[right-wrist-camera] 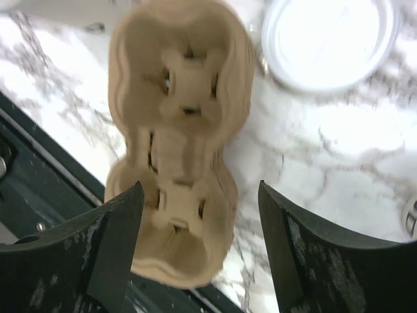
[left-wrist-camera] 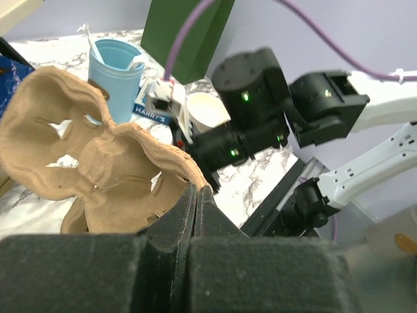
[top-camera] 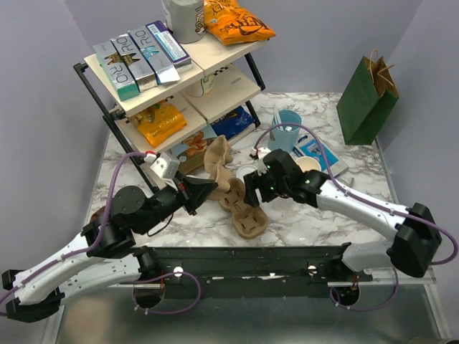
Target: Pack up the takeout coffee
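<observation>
The takeout coffee [top-camera: 309, 165] stands on the marble behind my right wrist; a separate white lid [right-wrist-camera: 329, 39], lying flat on the marble, shows at the top right of the right wrist view. One brown pulp cup carrier [top-camera: 217, 159] is tilted up off the table, and my left gripper [top-camera: 204, 192] is shut on its rim [left-wrist-camera: 186, 176]. A second carrier [top-camera: 249, 217] lies flat near the table's front edge. My right gripper [top-camera: 252, 188] hovers over this flat carrier [right-wrist-camera: 179, 130], open, with its fingers [right-wrist-camera: 117, 241] on either side and nothing held.
A light blue cup [top-camera: 287, 129] with white sticks stands behind the coffee, beside a blue packet [top-camera: 315, 152]. A green paper bag [top-camera: 367, 97] is at the back right. A black-framed shelf rack [top-camera: 165, 79] with boxes and snack bags fills the back left. The black rail [top-camera: 251, 261] runs along the front.
</observation>
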Motion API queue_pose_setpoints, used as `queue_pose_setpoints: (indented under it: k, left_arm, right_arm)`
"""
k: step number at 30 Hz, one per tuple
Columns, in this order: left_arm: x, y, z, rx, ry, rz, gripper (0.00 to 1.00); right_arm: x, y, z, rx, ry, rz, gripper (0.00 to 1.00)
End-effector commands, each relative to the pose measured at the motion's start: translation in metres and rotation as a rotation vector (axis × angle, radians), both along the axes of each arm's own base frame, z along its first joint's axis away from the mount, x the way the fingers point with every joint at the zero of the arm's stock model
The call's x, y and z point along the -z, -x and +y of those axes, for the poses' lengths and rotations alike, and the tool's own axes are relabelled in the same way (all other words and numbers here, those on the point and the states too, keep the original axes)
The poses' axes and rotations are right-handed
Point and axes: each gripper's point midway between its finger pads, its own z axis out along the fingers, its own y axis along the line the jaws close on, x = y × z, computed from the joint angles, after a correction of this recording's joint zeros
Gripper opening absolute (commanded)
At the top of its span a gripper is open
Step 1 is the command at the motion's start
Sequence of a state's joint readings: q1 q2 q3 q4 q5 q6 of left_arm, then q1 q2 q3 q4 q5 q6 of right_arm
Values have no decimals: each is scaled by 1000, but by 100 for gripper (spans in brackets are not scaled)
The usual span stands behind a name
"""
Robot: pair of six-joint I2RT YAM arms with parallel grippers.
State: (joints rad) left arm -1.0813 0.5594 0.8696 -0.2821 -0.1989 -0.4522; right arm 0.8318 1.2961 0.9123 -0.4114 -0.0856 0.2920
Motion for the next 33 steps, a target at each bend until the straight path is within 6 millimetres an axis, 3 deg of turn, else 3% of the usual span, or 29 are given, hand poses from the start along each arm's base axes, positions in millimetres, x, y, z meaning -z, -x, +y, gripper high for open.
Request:
queue_pose_setpoints:
  k: [1, 6, 11, 15, 23, 24, 25, 27, 28, 33]
  left_arm:
    - [11, -3, 1, -11, -46, -11, 0]
    - [15, -6, 3, -34, -66, 2, 0]
    - [13, -8, 10, -63, -45, -10, 0]
    - [15, -12, 15, -96, -44, -12, 0]
    - [13, -12, 19, -111, -31, -4, 0]
    - [13, -13, 20, -114, -31, -4, 0]
    - [14, -13, 20, -120, -30, -3, 0]
    - [15, -14, 21, -122, -30, -5, 0]
    - [14, -14, 21, -123, -27, -6, 0]
    - [12, -12, 24, -123, -15, -10, 0]
  right_arm:
    - [-16, -41, 25, 84, -18, -52, 80]
    - [7, -54, 32, 164, 46, 26, 78]
    - [30, -47, 30, 154, 86, 86, 75]
    - [42, -38, 41, 111, 62, 145, 71]
    - [62, -46, 38, 178, 123, 169, 69]
    - [63, -46, 37, 186, 126, 172, 66]
    - [64, -45, 38, 194, 121, 180, 55]
    - [61, -43, 42, 192, 97, 185, 47]
    - [56, -42, 45, 194, 74, 178, 37]
    - [27, -41, 48, 200, 8, 150, 23]
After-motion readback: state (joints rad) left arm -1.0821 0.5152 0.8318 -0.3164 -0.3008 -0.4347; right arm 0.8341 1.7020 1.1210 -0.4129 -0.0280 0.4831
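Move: From the right hand, open above the remaining stack of pulp cup carriers, the stack's middle lies about 4 cm to the left, 1 cm ahead and 8 cm below. The loose white lid lies some 11 cm ahead and 2 cm left, the stack of paper cups about 6 cm ahead and 15 cm right. From the left hand, already holding one carrier up, the carrier stack is about 7 cm ahead, 7 cm right and far below, some 28 cm. The right fingers pinch the stacked rims on the far right side of the carrier stack, one finger inside a cup well and one outside. To get there the right hand swings forward and left about 6 cm over the stack, sinks some 7 cm while tipping about 10 degrees further down, then closes. The left hand keeps its carrier aloft, easing about 2 cm left and slightly down. ##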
